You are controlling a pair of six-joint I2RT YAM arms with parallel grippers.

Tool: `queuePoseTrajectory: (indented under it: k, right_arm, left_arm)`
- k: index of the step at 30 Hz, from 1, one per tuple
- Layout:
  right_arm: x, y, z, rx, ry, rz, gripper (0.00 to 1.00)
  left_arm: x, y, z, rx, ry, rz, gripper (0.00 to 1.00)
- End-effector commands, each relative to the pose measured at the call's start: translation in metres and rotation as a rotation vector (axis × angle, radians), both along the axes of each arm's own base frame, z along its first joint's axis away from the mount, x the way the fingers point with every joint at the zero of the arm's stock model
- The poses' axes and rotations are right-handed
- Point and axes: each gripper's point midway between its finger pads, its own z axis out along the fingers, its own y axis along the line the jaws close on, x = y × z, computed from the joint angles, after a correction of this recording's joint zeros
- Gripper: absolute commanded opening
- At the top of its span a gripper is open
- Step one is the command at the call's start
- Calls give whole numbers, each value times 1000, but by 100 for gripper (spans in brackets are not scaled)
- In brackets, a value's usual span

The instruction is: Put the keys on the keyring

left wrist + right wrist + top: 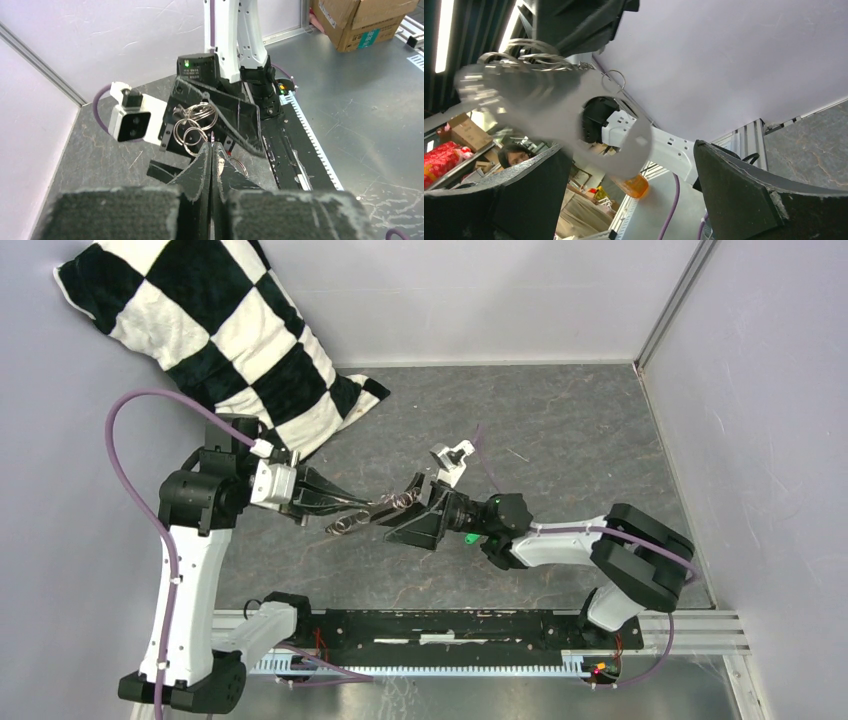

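Note:
My left gripper (362,506) (212,145) is shut on the keyring, a bunch of silvery rings (403,499) (196,124) held above the table. My right gripper (405,510) (626,147) faces it from the right and stands wide open around the bunch. In the right wrist view a blurred grey metal piece (574,107) hangs between the right fingers, with the rings (526,54) above it. A small bright green piece (470,537) shows under the right wrist. I cannot tell whether it is the keys.
A black-and-white checked pillow (225,330) leans in the far left corner. A black rail (450,625) runs along the near edge between the arm bases. Walls close the table left, back and right. Cardboard boxes (362,20) stand beyond the rail.

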Motion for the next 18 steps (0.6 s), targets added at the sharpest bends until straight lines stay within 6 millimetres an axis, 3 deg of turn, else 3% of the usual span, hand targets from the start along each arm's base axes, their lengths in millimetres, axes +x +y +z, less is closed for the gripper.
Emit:
queuePoseTrajectory:
  k: [1,5,10,12,18]
  right_arm:
    - [-14,-33,77,374,-107,-38,98]
    - [-4,-45,93,451,-77,-108,97]
    - [-2,-56,110,531,-49,-116,85]
    - [-6,-58,114,546,-44,-85,77]
    - [-9,-60,111,541,-5,-59,36]
  left_arm:
    - [-20,1,25,-83,-115,-45,2]
    - [-22,3,24,-86,-136,-33,2]
    - [-21,5,22,-89,-155,-10,2]
    - [-19,5,21,-90,-163,0,2]
    - [-14,8,16,-81,-191,31,2]
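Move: The right hand, wide open and pointing left and up, is just short of the metal keyring plate. The plate's middle is about 3 cm to its left, 1 cm ahead and 2 cm above, with the cluster of split rings some 3 cm ahead, 1 cm right and 4 cm above. The green key tag lies on the table about 17 cm right, 7 cm back and 30 cm below. The left hand already pinches the plate, whose middle is about 1 cm back and 1 cm right of its fingertips, level with them. The left fingertips keep their pinch on the keyring plate while the right hand brings its fingers around the plate's edge. It first slips about 1 cm left, then goes some 3 cm forward and 2 cm up, rolling roughly 10 degrees with its forward side dipping. Late on, its fingers close from wide open to about half; whether they touch the plate yet can't be told. ##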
